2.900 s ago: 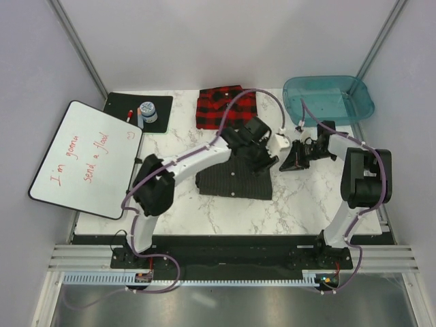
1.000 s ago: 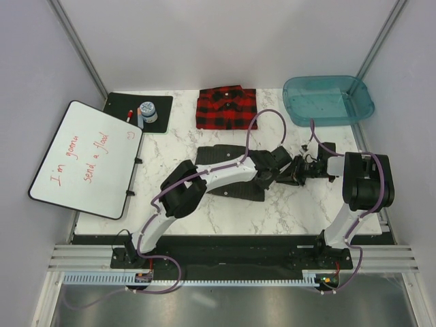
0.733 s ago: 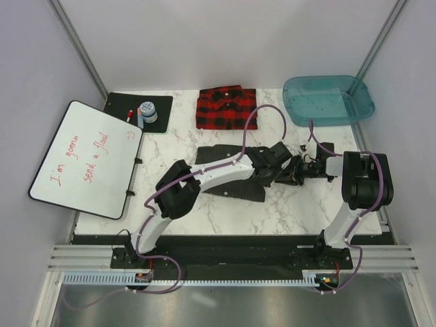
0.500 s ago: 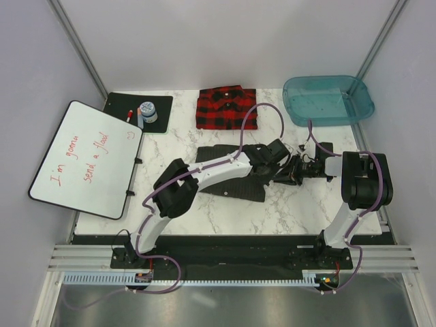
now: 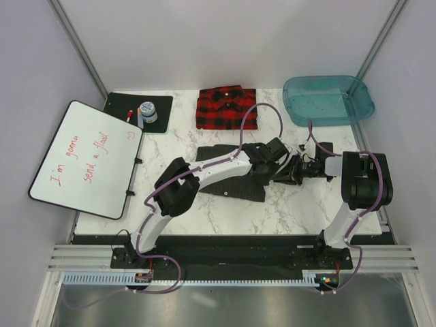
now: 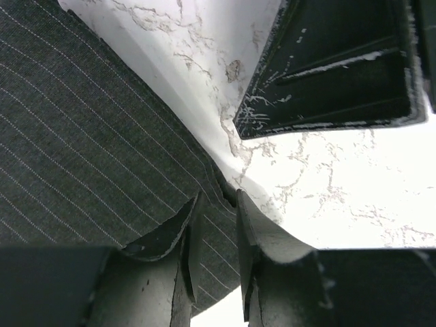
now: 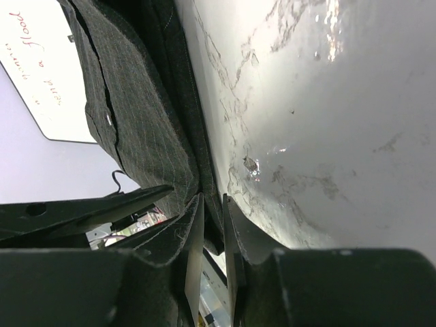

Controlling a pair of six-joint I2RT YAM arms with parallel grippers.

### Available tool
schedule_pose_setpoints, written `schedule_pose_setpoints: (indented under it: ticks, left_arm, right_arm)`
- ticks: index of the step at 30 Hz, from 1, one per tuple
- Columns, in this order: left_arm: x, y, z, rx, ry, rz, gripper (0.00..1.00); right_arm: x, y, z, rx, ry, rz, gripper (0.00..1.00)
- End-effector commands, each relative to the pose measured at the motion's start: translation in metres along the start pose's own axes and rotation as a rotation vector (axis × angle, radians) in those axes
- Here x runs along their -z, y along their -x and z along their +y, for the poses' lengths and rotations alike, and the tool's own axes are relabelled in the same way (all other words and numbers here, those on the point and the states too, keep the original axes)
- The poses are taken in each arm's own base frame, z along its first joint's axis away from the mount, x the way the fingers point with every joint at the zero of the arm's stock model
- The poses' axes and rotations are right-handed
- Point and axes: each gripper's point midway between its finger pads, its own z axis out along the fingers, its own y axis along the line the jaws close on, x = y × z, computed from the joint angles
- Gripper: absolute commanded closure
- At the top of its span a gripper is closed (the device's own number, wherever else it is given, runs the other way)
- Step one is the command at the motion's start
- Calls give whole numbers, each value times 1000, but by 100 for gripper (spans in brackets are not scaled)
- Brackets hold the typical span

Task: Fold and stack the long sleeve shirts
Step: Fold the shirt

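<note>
The red-and-black plaid shirt [image 5: 227,107] lies folded at the back of the table. The dark pinstripe shirt [image 5: 228,178] lies in the middle as a low, partly folded band. My left gripper [image 5: 271,163] is at its right edge. In the left wrist view the left gripper [image 6: 219,197] stands slightly open, with the pinstripe cloth's edge puckered up in the gap. My right gripper [image 5: 287,173] meets it from the right. In the right wrist view the right gripper [image 7: 212,201] is slightly open at a folded edge of the shirt [image 7: 143,129].
A teal tub [image 5: 328,100] stands at the back right. A whiteboard [image 5: 85,158] leans over the left edge. Behind it a black mat [image 5: 153,122] carries a marker and a small jar. The right gripper's black body [image 6: 334,68] sits close to the right of the left one.
The pinstripe shirt has kept nearly the same shape as earlier. Since earlier the left gripper has come down; the right gripper has come down less and shifted sideways.
</note>
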Motion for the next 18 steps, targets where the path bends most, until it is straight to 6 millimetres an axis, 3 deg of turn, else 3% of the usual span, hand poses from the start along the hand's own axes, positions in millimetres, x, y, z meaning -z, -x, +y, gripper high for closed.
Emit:
schedule_pose_setpoints:
  ticks: [1,5,7,11,14,18]
  left_arm:
    - [-8,7,-2,-6,9,-16,67]
    - [-13,2,-2,-13,13,0,68]
    - [-11,4,-2,-13,9,-7,74]
    - [2,13,-4,-17,-11,-32,98]
    - [23,22,-5,-22,-29,-68,98]
    - [41,14,-5,-28,-58,-73,98]
  right_arm:
    - [-2,-2,1,-3,25,12,76]
    - [-3,-3,1,-7,28,16,76]
    - [-3,-4,1,-6,28,17,76]
    - [-3,-3,4,1,41,16,76]
    - [-3,-5,7,5,67,19,76]
    - [-5,-5,15,24,104,14,78]
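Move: The dark shirt's right edge, where the left fingers will shut, lies right under that hand, some 3 cm down. The shirt's near right corner is about 5 cm back and 1 cm to the left, also 3 cm down; the folded plaid shirt is roughly 24 cm ahead and 13 cm left, the empty blue bin 26 cm ahead and 19 cm right. From the right hand that edge spot lies some 3 cm left, 2 cm back and 2 cm down. Straight down goes the left hand, about 2 cm, its slightly parted fingers coming onto the dark shirt's right edge just ahead of the near corner, close beside the right gripper. At the bottom the fingers close fully and pinch the edge cloth, then the hand begins to rise, by just under 1 cm. ##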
